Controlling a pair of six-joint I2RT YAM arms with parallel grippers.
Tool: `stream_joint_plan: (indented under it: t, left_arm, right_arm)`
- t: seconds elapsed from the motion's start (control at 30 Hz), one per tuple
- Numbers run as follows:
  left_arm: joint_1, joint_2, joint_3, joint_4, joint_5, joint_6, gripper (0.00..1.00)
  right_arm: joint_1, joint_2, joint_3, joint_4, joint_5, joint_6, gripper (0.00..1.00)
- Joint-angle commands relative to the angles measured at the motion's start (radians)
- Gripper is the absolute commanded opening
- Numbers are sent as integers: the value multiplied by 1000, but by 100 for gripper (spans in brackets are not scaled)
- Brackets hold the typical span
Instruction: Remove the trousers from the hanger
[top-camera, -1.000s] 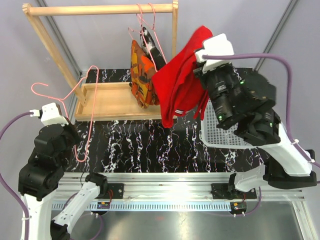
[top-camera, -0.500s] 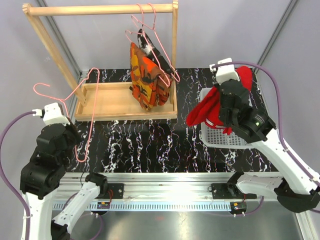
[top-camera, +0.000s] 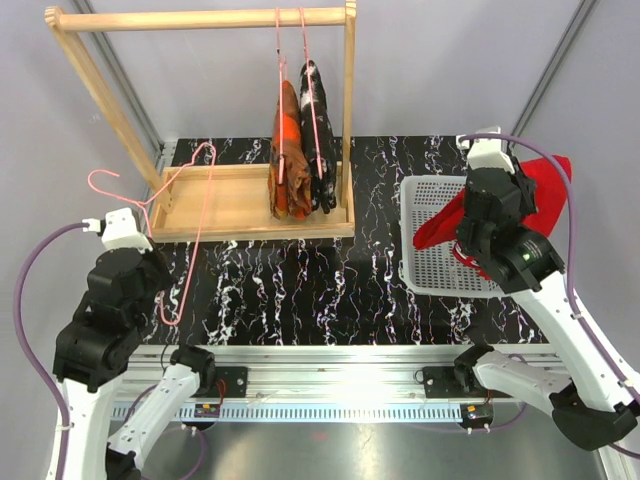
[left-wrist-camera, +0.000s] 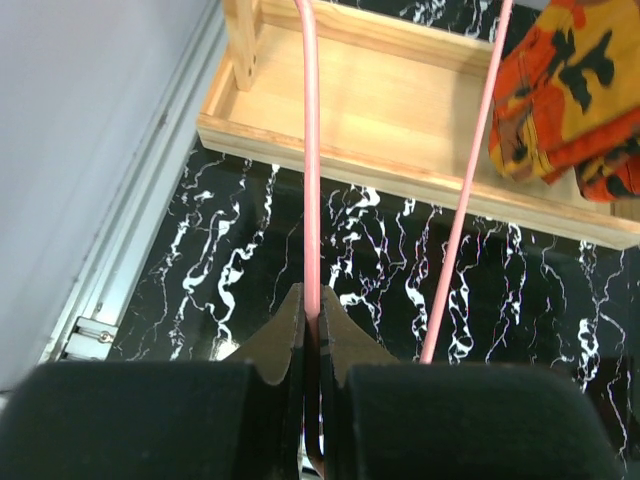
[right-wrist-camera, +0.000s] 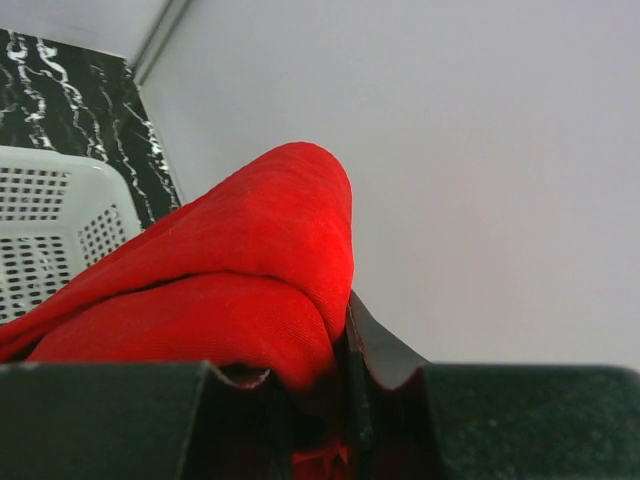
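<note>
The red trousers (top-camera: 548, 182) are off the hanger, bunched in my right gripper (right-wrist-camera: 338, 325), which is shut on them above the right side of the white basket (top-camera: 428, 272). One fingertip is buried in the red cloth (right-wrist-camera: 230, 290). My left gripper (left-wrist-camera: 312, 308) is shut on the wire of an empty pink hanger (top-camera: 192, 225) at the table's left. Orange-brown patterned trousers (top-camera: 285, 165) and black trousers with white splashes (top-camera: 320, 150) hang on pink hangers from the wooden rail (top-camera: 190, 18). The orange pair (left-wrist-camera: 560, 80) also shows in the left wrist view.
The wooden rack stands on a shallow wooden tray (top-camera: 215, 200) at the back left, with posts at both ends. The basket sits on the black marbled table (top-camera: 320, 290) at the right. Grey walls close in on both sides.
My right arm swung from beside the rack to the right and down, carrying the red trousers over the basket. The two hanging pairs settled straight. The left gripper and its hanger shifted slightly.
</note>
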Motion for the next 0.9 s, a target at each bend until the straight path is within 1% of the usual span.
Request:
stream_joint_plan:
  t: [0.0, 0.2, 0.3, 0.37, 0.4, 0.43, 0.47, 0.5, 0.53, 0.6, 0.63, 0.67, 0.73, 0.87]
  left_arm:
    - [1, -21, -37, 97, 45, 13, 0]
    - [1, -30, -109, 157, 108, 5, 0]
    - [1, -39, -146, 183, 114, 5, 0]
    - [1, -51, -157, 195, 123, 4, 0]
    - [1, -56, -166, 198, 129, 2, 0]
    - [1, -56, -169, 202, 132, 2, 0]
    - [1, -59, -171, 205, 135, 1, 0]
    - [1, -57, -180, 208, 146, 1, 0]
    - [1, -60, -183, 209, 154, -1, 0]
    - [1, -60, -190, 211, 177, -1, 0]
    - [1, -62, -197, 212, 186, -2, 0]
    - [-1, -68, -197, 209, 191, -4, 0]
    - [1, -71, -203, 206, 200, -7, 0]
    - [1, -88, -203, 189, 200, -2, 0]
  right_arm:
    - [-8, -63, 18, 76, 125, -76, 0]
    - [-10, -97, 67, -59, 176, -90, 0]
    - [-10, -105, 41, -147, 179, -44, 0]
    - [-10, -100, -11, -217, 188, 16, 0]
    - [-10, -94, -41, -249, 191, 92, 0]
    - [-10, -71, -51, -289, 188, 149, 0]
    - [-8, -53, -52, -392, 181, 218, 0]
    - [-10, -33, -51, -447, 134, 293, 0]
    - [-10, 14, -55, -482, 106, 401, 0]
    - [-10, 74, -77, -505, 60, 456, 0]
    - [-10, 147, -71, -525, 40, 531, 0]
    - [-10, 189, -54, -591, 20, 575, 0]
    - [-10, 307, 3, -645, -26, 719, 0]
    - [-10, 444, 40, -582, -83, 725, 0]
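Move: The basket I'm bringing the red trousers to lies below my right hand, its middle about 10 cm ahead, 4 cm left and 37 cm down. The black-and-white trousers hang some 38 cm to that hand's left and 16 cm ahead, about 20 cm lower. From my left hand, the basket is roughly 62 cm right and 20 cm ahead; the rack's wooden tray is 30 cm ahead, 7 cm right, both about 30 cm below. Still gripping the red trousers, I draw my right hand back about 5 cm and a little right, then swing it forward and left while sinking, to finish some 16 cm lower over the basket, fingers tipped down nearly 30 degrees. My left hand keeps the empty hanger pinched and eases down and to the right, turning slightly clockwise. ##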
